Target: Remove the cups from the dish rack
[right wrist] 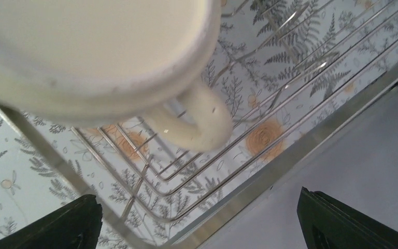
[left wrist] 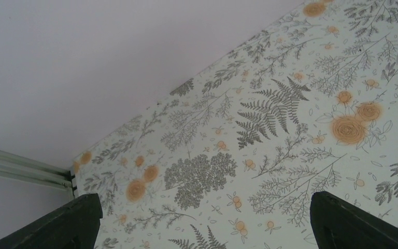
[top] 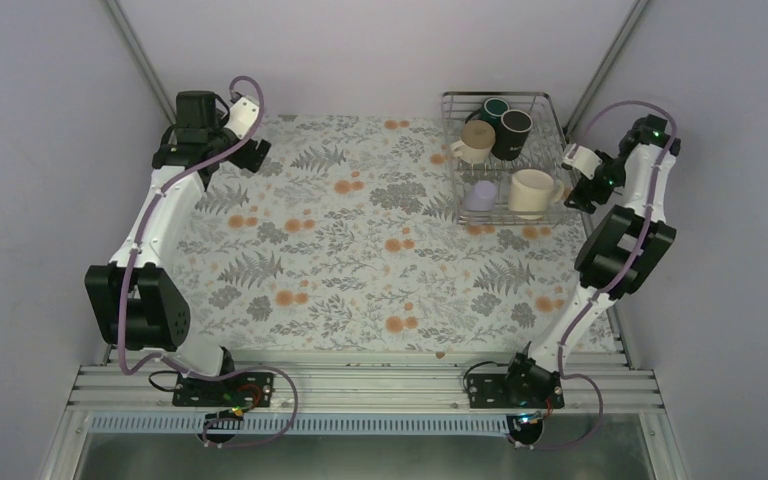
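Note:
The wire dish rack (top: 495, 95) stands at the back right of the table. In it are a dark green mug (top: 493, 108), a tall black mug (top: 512, 133), a cream mug (top: 475, 142), a lavender cup (top: 479, 195) and a second cream mug (top: 532, 192). My right gripper (top: 578, 193) hangs open at the rack's right side, close to that second cream mug. In the right wrist view the cream mug (right wrist: 98, 52) fills the top, its handle (right wrist: 197, 122) over the rack wires (right wrist: 163, 179), and the gripper (right wrist: 199, 223) holds nothing. My left gripper (top: 247, 152) is open at the back left.
A floral cloth (top: 360, 250) covers the table. In the left wrist view the left gripper (left wrist: 207, 223) hovers over bare cloth (left wrist: 269, 129) near the back wall. Plain walls close in both sides; the right wall runs close behind the right arm.

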Controlling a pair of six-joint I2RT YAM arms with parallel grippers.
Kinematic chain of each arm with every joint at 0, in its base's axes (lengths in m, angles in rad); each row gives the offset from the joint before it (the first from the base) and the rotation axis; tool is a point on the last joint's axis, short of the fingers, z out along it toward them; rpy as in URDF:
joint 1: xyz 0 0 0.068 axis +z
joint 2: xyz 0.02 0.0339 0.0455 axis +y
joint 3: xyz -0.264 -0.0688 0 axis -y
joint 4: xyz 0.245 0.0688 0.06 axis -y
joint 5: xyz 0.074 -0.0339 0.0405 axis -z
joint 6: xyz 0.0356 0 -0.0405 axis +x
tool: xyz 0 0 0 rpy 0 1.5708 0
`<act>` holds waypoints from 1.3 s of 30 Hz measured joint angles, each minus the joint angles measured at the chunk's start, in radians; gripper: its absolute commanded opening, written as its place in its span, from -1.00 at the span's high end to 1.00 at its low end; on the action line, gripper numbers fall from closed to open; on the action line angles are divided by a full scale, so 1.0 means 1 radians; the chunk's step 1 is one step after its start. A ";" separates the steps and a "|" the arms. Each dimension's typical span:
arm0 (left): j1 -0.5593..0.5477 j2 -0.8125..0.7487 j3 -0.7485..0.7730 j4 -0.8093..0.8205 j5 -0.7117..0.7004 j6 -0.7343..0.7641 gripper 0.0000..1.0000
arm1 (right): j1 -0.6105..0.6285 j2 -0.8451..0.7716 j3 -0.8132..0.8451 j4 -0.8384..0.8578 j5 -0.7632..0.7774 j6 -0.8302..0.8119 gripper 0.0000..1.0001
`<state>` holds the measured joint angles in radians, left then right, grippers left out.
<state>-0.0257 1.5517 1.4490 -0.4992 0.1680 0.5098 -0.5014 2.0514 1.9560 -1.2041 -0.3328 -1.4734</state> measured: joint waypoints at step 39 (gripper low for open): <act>-0.106 0.115 0.050 0.003 0.016 0.033 -1.00 | 0.060 0.216 0.179 -0.008 -0.106 -0.002 0.68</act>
<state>-0.1318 1.6669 1.4986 -0.4961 0.1841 0.5426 -0.4412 2.2673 2.1353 -1.2118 -0.4385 -1.4750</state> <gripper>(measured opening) 0.999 0.235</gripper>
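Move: The cream mug on the rack stands some 9 cm left of the right hand, 5 cm ahead and about 5 cm lower, its handle turned to the hand. The black mug is about 17 cm ahead and 14 cm left, the lavender cup some 4 cm ahead and 21 cm left. From the left hand the cream mug lies about 63 cm right, nearly level in reach, some 17 cm lower. Right hand goes about 5 cm forward, then down, pinching the cream mug's handle; left hand swings right, sinking. ##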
